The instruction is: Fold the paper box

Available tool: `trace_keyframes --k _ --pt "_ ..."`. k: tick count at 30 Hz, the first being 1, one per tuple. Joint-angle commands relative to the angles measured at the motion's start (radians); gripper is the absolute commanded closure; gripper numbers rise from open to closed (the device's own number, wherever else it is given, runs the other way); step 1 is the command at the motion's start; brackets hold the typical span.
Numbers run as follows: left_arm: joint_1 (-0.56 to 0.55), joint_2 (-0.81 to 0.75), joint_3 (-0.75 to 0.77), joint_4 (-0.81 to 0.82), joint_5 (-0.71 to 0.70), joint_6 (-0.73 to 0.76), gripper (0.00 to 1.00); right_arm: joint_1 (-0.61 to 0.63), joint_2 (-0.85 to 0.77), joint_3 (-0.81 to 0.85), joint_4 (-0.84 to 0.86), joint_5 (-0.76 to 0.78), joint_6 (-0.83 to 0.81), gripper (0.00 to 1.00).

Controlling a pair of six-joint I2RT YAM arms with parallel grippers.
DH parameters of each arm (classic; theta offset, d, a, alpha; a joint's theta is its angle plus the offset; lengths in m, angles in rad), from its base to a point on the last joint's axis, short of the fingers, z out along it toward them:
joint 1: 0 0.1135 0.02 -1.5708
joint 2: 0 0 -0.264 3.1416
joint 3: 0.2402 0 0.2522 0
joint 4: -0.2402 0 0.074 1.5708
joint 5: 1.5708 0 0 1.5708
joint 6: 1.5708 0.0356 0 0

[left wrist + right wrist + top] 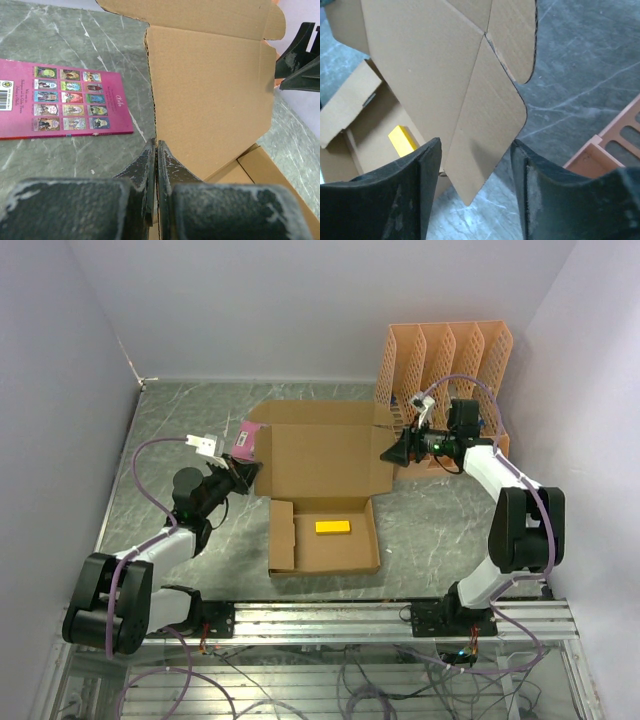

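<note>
The paper box [325,540] lies mid-table as a shallow brown tray with its lid panel [320,460] raised. A yellow block [333,527] rests inside the tray. My left gripper [250,472] is shut on the lid's left edge, and in the left wrist view its fingertips [150,152] pinch the thin cardboard [210,100]. My right gripper [390,453] is open at the lid's right side. In the right wrist view the rounded side flap [485,130] hangs between the fingers [427,165] with a gap on both sides. The yellow block [402,140] shows below.
An orange lattice file organizer [445,365] stands at the back right, close behind the right arm; its corner [615,145] shows in the right wrist view. A pink printed card [245,440] lies left of the lid, flat on the grey marble table [60,100].
</note>
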Motion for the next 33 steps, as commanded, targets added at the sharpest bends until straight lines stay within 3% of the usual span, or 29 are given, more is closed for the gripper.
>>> trace_keyframes --k 1,9,15,21,27,33 --pt "-0.007 0.005 0.043 0.063 0.009 0.025 0.91 -0.002 0.014 0.025 0.051 -0.072 0.002 0.5" --pt "-0.022 -0.027 0.063 -0.002 -0.086 0.002 0.91 0.028 -0.054 0.017 0.089 -0.002 0.025 1.0" --pt "-0.104 -0.055 0.114 -0.113 -0.257 0.032 0.91 0.105 -0.126 0.0 0.177 0.139 0.054 1.0" --pt "-0.166 -0.055 0.169 -0.216 -0.439 0.016 0.92 0.24 -0.188 -0.081 0.294 0.373 0.055 1.0" --pt "-0.312 -0.057 0.196 -0.281 -0.726 0.028 0.92 0.337 -0.249 -0.217 0.475 0.575 0.053 1.0" --pt "-0.414 -0.016 0.239 -0.311 -0.927 0.04 0.93 0.432 -0.265 -0.277 0.593 0.727 0.051 1.0"
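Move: The left gripper already holds the lid's left side flap. From the right gripper, the lid's right side flap is between the open fingers, its middle about 2 cm left, 1 cm back and 2 cm lower; the yellow block is some 13 cm left, 18 cm back, and the file rack about 15 cm right, 14 cm ahead. From the left gripper, that right flap is about 29 cm right and 3 cm ahead. Shut the right gripper on the edge of the lid's right side flap, then carry it about 6 cm left towards the left gripper while lifting some 6 cm and easing down a little, wrist rolling roughly 25 degrees. Keep the left pinch, nudge it a couple of centimetres forward and up, then sink back, turning it some 25 degrees counter-clockwise. ##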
